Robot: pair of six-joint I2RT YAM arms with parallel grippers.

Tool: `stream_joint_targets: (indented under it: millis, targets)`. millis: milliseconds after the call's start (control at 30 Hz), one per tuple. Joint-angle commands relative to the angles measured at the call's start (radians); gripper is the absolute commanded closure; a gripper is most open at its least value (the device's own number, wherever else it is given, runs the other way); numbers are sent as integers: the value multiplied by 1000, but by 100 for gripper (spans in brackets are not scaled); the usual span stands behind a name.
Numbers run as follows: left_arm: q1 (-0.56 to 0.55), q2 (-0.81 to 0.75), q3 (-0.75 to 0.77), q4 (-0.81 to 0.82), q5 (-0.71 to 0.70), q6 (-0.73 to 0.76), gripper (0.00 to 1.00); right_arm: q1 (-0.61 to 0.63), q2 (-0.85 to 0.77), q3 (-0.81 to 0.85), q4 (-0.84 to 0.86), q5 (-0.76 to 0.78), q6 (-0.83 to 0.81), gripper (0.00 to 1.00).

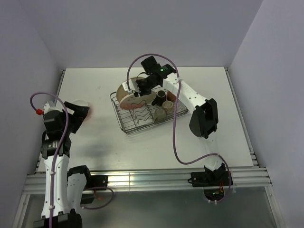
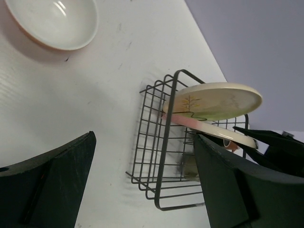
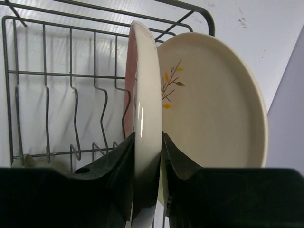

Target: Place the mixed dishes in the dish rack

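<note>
The black wire dish rack [image 1: 142, 116] stands mid-table. My right gripper [image 3: 148, 142] is loosening on the rim of the pink-tinted plate [image 3: 145, 85], set on edge in the rack's far left end [image 1: 127, 93]. The green-tinted plate [image 3: 213, 109] with a sprig mark stands right behind it. Small mugs [image 1: 162, 105] sit at the rack's right end. My left gripper [image 2: 142, 190] is open and empty, beside the orange-outside white bowl [image 2: 54, 21] on the table at the left [image 1: 83, 108]. No clear glass shows.
The left wrist view shows both plates [image 2: 213, 100] tilted over the rack [image 2: 161, 156], with an olive mug [image 2: 190, 167] inside it. The rack's wavy dividers [image 3: 73, 109] stand bare in front of the plates. Walls enclose the table.
</note>
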Motion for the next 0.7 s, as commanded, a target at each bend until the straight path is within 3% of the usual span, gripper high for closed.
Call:
stream_joint_targets:
  millis: [0,200,400,667]
  targets:
    - [6,30,-10,21,-43,-61,10,1,-21,-10,103,-18,-6,67]
    - [6,89,-22,35,-64,-110,10,3,-45,-47,137,-28,22,47]
    - [6,168,-17,17,-161,-182,11,1,-88,-53,157,-44,58,41]
    - [21,407,61,-15,-224,-239,14,-8,-149,-61,244,-40,176,35]
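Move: Some 12 cm ahead of the open left hand and 5 cm to its left sits the bowl, its middle about 18 cm lower; the rack's middle is roughly 13 cm ahead, 35 cm to the right and 17 cm below. From the right hand, the front plate it grips has its middle about 5 cm left, level fore and aft, 7 cm below; the back plate lies about 5 cm ahead, 6 cm left and 6 cm lower, the black mug roughly 9 cm right, 2 cm back and 10 cm lower. Sinking about 9 cm towards the bowl, faster near the end, the left hand also shifts some 3.5 cm left and a little forward, tipping its open fingers down by 20 degrees and turning counter-clockwise. The right hand opens to let go of the front plate, eases about a centimetre forward and left, then starts to rise, roughly 2.5 cm. ##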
